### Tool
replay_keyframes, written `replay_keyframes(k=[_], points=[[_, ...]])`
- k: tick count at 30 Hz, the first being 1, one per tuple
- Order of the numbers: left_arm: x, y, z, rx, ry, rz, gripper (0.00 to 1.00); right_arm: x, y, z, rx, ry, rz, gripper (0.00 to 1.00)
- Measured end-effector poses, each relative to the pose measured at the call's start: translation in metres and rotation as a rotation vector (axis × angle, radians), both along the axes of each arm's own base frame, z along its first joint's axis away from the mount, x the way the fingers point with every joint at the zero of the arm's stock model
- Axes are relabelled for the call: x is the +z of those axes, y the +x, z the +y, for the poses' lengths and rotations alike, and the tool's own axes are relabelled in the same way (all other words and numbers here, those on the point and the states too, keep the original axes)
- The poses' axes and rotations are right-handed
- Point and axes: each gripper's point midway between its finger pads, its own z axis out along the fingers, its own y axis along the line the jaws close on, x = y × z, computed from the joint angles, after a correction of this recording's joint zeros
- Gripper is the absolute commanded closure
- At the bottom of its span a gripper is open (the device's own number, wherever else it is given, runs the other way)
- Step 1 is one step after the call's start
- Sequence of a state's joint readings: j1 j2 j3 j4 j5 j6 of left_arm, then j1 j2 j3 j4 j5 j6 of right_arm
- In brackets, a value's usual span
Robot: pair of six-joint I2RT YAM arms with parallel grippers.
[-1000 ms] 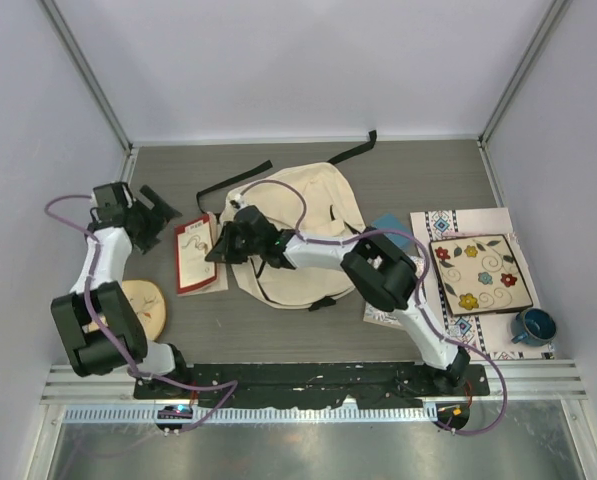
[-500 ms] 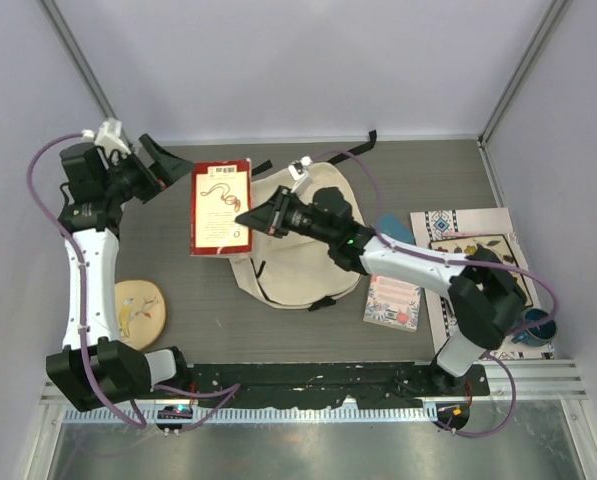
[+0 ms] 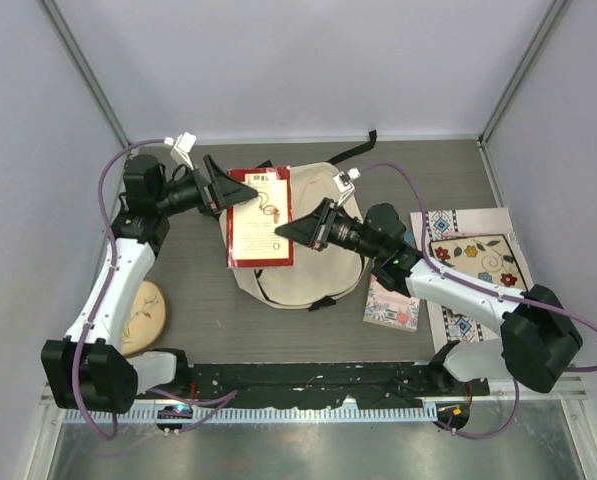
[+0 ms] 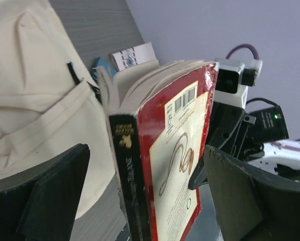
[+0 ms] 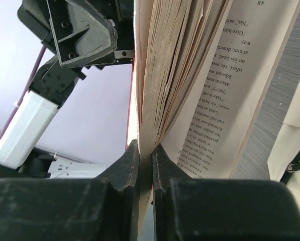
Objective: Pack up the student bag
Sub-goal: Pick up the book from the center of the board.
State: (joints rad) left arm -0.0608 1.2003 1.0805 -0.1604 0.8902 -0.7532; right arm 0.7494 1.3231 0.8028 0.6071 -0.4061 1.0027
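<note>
The student bag lies flat mid-table, cream with black straps; its front pocket shows in the left wrist view. A red-covered paperback book hangs in the air over the bag's left part. My right gripper is shut on the book's lower right edge, clamping a cover and a sheaf of pages. My left gripper stands open at the book's upper left. In its wrist view the book stands between the wide-apart fingers, and neither finger visibly touches it.
A patterned placemat on the right carries a square flowered plate and a blue cup. A small pink booklet lies beside the bag's right side. A round wooden disc sits near the left arm.
The right gripper lifted the book off the table left of the bag and carried it right, over the bag. The left arm swung in from the far left to the book.
</note>
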Motion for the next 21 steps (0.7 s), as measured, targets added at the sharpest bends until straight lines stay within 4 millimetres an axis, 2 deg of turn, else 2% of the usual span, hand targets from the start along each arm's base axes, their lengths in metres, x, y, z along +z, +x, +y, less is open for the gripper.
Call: replay_keyframes(k=[1, 4, 5, 7, 8, 9, 10, 11, 12, 13, 14, 16, 18, 21], points=[[0.002, -0.004, -0.007, -0.033, -0.009, -0.011, 0.00, 0.001, -0.002, -0.001, 0.009, 0.005, -0.006, 0.99], [0.009, -0.014, -0.025, -0.110, -0.031, -0.047, 0.11, 0.004, -0.011, -0.002, 0.052, 0.015, -0.023, 0.99], [0.011, -0.018, -0.030, -0.135, -0.037, -0.060, 0.24, 0.005, -0.013, -0.002, 0.065, 0.016, -0.028, 0.99], [0.014, -0.025, -0.039, -0.174, -0.046, -0.077, 0.39, 0.005, -0.016, -0.003, 0.083, 0.014, -0.034, 0.99], [0.015, -0.027, -0.041, -0.189, -0.047, -0.089, 0.53, 0.005, -0.017, -0.004, 0.096, 0.012, -0.041, 0.99], [0.016, -0.028, -0.043, -0.197, -0.050, -0.095, 0.61, 0.005, -0.016, -0.005, 0.094, 0.012, -0.041, 0.99], [0.017, -0.029, -0.044, -0.201, -0.055, -0.093, 0.70, 0.005, -0.015, -0.006, 0.092, 0.007, -0.044, 0.90], [0.018, -0.029, -0.044, -0.207, -0.055, -0.100, 0.87, 0.004, -0.013, -0.008, 0.082, -0.002, -0.053, 0.82], [0.019, -0.031, -0.046, -0.214, -0.060, -0.098, 0.95, 0.002, -0.012, -0.011, 0.078, -0.014, -0.052, 0.73], [0.019, -0.033, -0.048, -0.222, -0.062, -0.097, 1.00, 0.000, -0.010, -0.014, 0.069, -0.028, -0.051, 0.46], [0.018, -0.034, -0.049, -0.226, -0.063, -0.095, 1.00, -0.001, -0.009, -0.017, 0.058, -0.041, -0.049, 0.34], [0.015, -0.033, -0.048, -0.221, -0.060, -0.091, 1.00, -0.002, -0.004, -0.028, 0.010, -0.072, -0.050, 0.19], [0.010, -0.028, -0.046, -0.189, -0.052, -0.079, 1.00, 0.000, 0.006, -0.043, -0.081, -0.104, -0.055, 0.15], [0.001, -0.018, -0.042, -0.125, -0.037, -0.058, 1.00, -0.003, 0.017, -0.068, -0.233, -0.163, -0.033, 0.15]])
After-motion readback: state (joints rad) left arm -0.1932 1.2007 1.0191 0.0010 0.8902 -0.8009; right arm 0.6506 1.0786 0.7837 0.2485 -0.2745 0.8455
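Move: The book hangs in the air between the hands, its middle roughly 5 cm to the right of the left hand and 4 cm back, about level with its wide-open fingers. The right hand still pinches its right edge, so the middle lies about 6 cm to its left and 3 cm ahead. The bag lies some 28 cm below both, about 12 cm right and 6 cm back from the left hand, almost straight under the right. The left fingers close on the upper left part of the book while that hand slides about 5 cm right and 3 cm back, then eases a little forward and down, still gripping. The right hand follows slightly back, then opens wide, lets go of the book's right edge and pulls away about 7 cm to its right, ending slightly forward and turning clockwise. ##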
